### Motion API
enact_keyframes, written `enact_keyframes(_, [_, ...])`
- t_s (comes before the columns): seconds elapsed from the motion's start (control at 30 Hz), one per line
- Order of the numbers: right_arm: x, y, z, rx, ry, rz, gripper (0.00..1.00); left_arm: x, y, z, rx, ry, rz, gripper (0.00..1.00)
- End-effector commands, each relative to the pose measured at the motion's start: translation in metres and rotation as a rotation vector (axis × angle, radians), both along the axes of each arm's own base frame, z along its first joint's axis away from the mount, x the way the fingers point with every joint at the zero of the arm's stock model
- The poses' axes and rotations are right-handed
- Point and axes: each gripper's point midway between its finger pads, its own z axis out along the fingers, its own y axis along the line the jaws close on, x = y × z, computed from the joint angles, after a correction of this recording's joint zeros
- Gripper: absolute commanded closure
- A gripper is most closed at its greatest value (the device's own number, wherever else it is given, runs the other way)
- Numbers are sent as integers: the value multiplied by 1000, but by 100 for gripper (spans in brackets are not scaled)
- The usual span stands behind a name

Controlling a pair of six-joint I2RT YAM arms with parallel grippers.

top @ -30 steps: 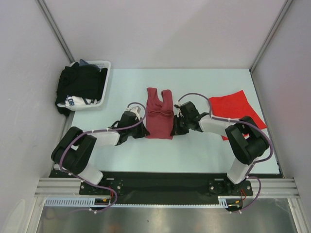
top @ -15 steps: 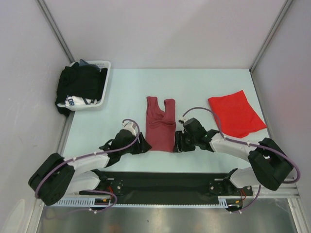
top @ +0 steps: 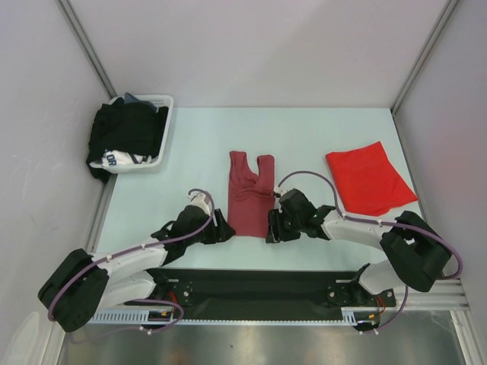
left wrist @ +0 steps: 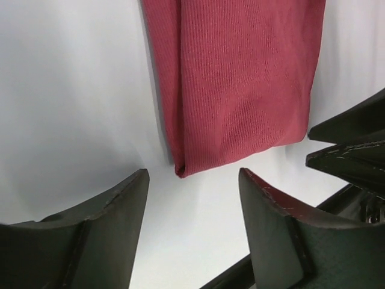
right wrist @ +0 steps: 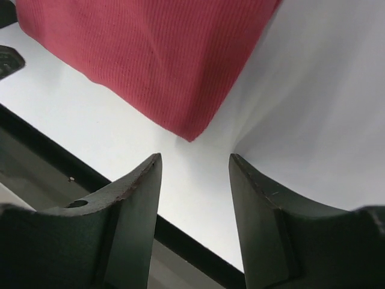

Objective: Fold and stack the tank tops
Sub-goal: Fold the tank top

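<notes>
The maroon tank top (top: 249, 196) lies spread out flat in the middle of the table, straps pointing away from the arms. Its near hem corners show in the wrist views (left wrist: 234, 84) (right wrist: 150, 54). My left gripper (top: 226, 230) stands open just off the tank top's near left corner, nothing between its fingers (left wrist: 192, 180). At the near right corner my right gripper (top: 270, 228) is open too and empty (right wrist: 195, 165). The bright red tank top (top: 370, 179) lies folded flat at the right of the table.
A white basket (top: 163, 103) heaped with black garments (top: 125, 131) and a white lettered cloth (top: 114, 160) stands at the back left. The table's black near edge (right wrist: 180, 235) runs close under both grippers. Grey walls enclose the table on three sides.
Both grippers dragged the maroon top's hem toward the near edge, then opened and let go of it. The arms have stretched out lower and wider.
</notes>
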Motion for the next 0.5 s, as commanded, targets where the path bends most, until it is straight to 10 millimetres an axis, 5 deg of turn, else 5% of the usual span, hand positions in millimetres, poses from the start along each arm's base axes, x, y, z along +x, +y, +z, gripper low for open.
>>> enact_keyframes(0.0, [13,12,3,6,-39,-16,47,-18,6,-24,39,92,-15,34])
enact_keyframes(0.23, [16,16,-9,-43,-42,-19,57,-19,-5,-30,44,116,-46,45])
enact_keyframes(0.33, [15,15,-13,-74,-41,-18,73,-22,-7,-33,50,125,-58,61])
enact_keyframes(0.37, [14,13,-14,-84,-39,-16,86,-23,-8,-34,47,128,-62,75])
enact_keyframes(0.47, [7,8,-13,-108,-36,-10,100,-27,-9,-33,42,131,-71,99])
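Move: The dark red tank top's near-left corner is about 2 cm right of the left hand and 2 cm below, with its near-right corner some 12 cm right, level. That near-right corner lies roughly 1 cm ahead and 2 cm left of the right hand, 1 cm below. The folded bright red tank top lies about 18 cm ahead and 27 cm right of the right hand. Both hands ease about 2 cm towards each other, sinking slightly, and close, pinching the tank top's near corners. ##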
